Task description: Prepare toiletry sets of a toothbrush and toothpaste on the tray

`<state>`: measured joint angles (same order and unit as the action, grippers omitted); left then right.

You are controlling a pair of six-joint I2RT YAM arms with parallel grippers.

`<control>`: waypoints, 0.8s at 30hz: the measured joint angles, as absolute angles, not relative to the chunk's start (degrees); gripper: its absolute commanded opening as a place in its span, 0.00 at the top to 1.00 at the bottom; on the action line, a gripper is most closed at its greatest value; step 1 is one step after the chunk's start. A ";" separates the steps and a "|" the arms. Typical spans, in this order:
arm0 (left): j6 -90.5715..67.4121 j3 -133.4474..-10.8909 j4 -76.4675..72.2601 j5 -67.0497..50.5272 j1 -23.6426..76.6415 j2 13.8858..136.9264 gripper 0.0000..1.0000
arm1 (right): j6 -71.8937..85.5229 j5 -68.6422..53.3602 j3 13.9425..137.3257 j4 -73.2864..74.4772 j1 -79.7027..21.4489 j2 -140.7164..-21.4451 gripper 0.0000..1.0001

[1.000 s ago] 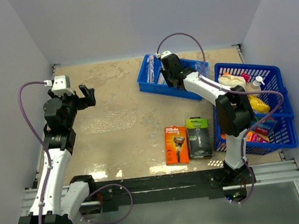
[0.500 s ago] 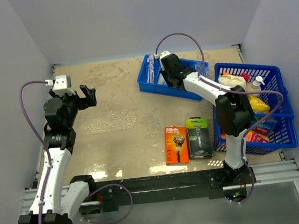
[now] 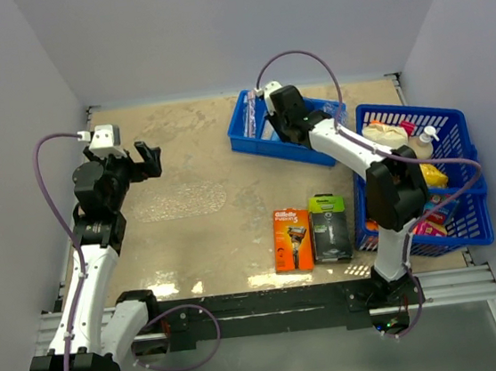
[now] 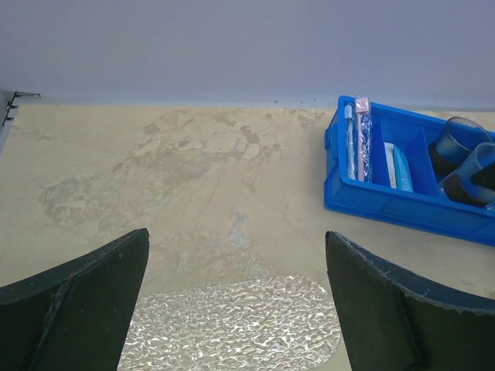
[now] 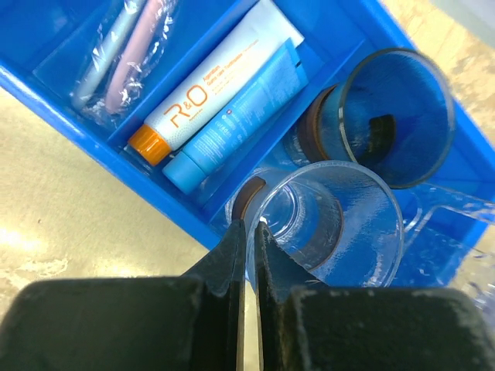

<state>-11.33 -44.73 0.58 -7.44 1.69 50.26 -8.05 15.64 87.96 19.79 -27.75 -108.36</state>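
My right gripper [image 5: 249,226] is shut on the rim of a clear cup [image 5: 332,224] inside the blue bin [image 5: 93,116]; the cup wall is pinched between the jaws. A second clear cup [image 5: 394,108] stands just behind it. In the same bin lie a white toothpaste [image 5: 213,85] tube, a blue tube [image 5: 236,116] and a wrapped toothbrush [image 5: 128,54]. The clear tray [image 3: 180,201] lies left of centre, empty. My left gripper [image 3: 149,156] hangs open above the tray's [image 4: 232,325] far edge with nothing between its fingers.
An orange razor pack [image 3: 293,239] and a black-green razor pack [image 3: 329,227] lie near the front of the table. A blue lattice basket [image 3: 466,214] with several items stands at the right. The blue bin [image 3: 247,141] sits at the back, left of the basket.
My right gripper's jaws have closed on the cup's rim and the wrist has risen slightly. The left arm has not moved.
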 measured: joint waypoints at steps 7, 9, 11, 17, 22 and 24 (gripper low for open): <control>-11.35 -44.73 0.58 -8.14 1.72 50.26 0.00 | -10.26 15.51 87.83 19.81 -28.21 -103.37 1.00; -11.35 -44.73 0.58 -8.21 1.89 50.26 0.00 | -10.81 15.51 87.83 19.81 -28.58 -102.61 1.00; -11.35 -44.73 0.58 -8.29 2.04 50.26 0.00 | -11.40 15.53 87.83 19.94 -29.15 -102.13 1.00; -11.38 -44.73 0.62 -8.12 2.09 50.33 0.00 | -12.67 15.99 87.83 20.49 -31.92 -100.44 1.00; -11.40 -44.73 1.02 -8.08 2.07 50.78 0.00 | -12.69 16.99 88.16 22.52 -35.18 -97.71 1.00; -11.42 -44.73 1.19 -8.05 2.09 50.89 0.00 | -12.40 17.93 89.38 23.97 -36.67 -97.43 1.00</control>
<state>-11.42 -44.73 1.19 -8.05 2.09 50.89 -12.40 17.93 89.38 23.97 -36.67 -97.43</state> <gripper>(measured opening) 0.997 0.059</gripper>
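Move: In the right hand is the clear cup, gripped by its rim wall and already raised a little in the blue tray. The open table before the tray's left part lies about 10 cm back, 8 cm left and 14 cm below that hand. The toothpaste tubes are some 4 cm ahead and 5 cm left, the toothbrushes 7 cm ahead and 10 cm left, the dark cup 9 cm ahead and 4 cm right. From the idle left hand that table spot is roughly 28 cm right, 3 cm ahead and 28 cm below. Lifting the clear cup out of its compartment, the right hand goes nearly straight up for the first 5 cm, then bends left and back while still climbing, about 9 cm up and 5 cm each way in all, across the tray towards its front-left side. The shut fingers keep their pinch on the cup's wall, while the hand turns some 10 degrees counter-clockwise and tips its fingers slightly upward. ##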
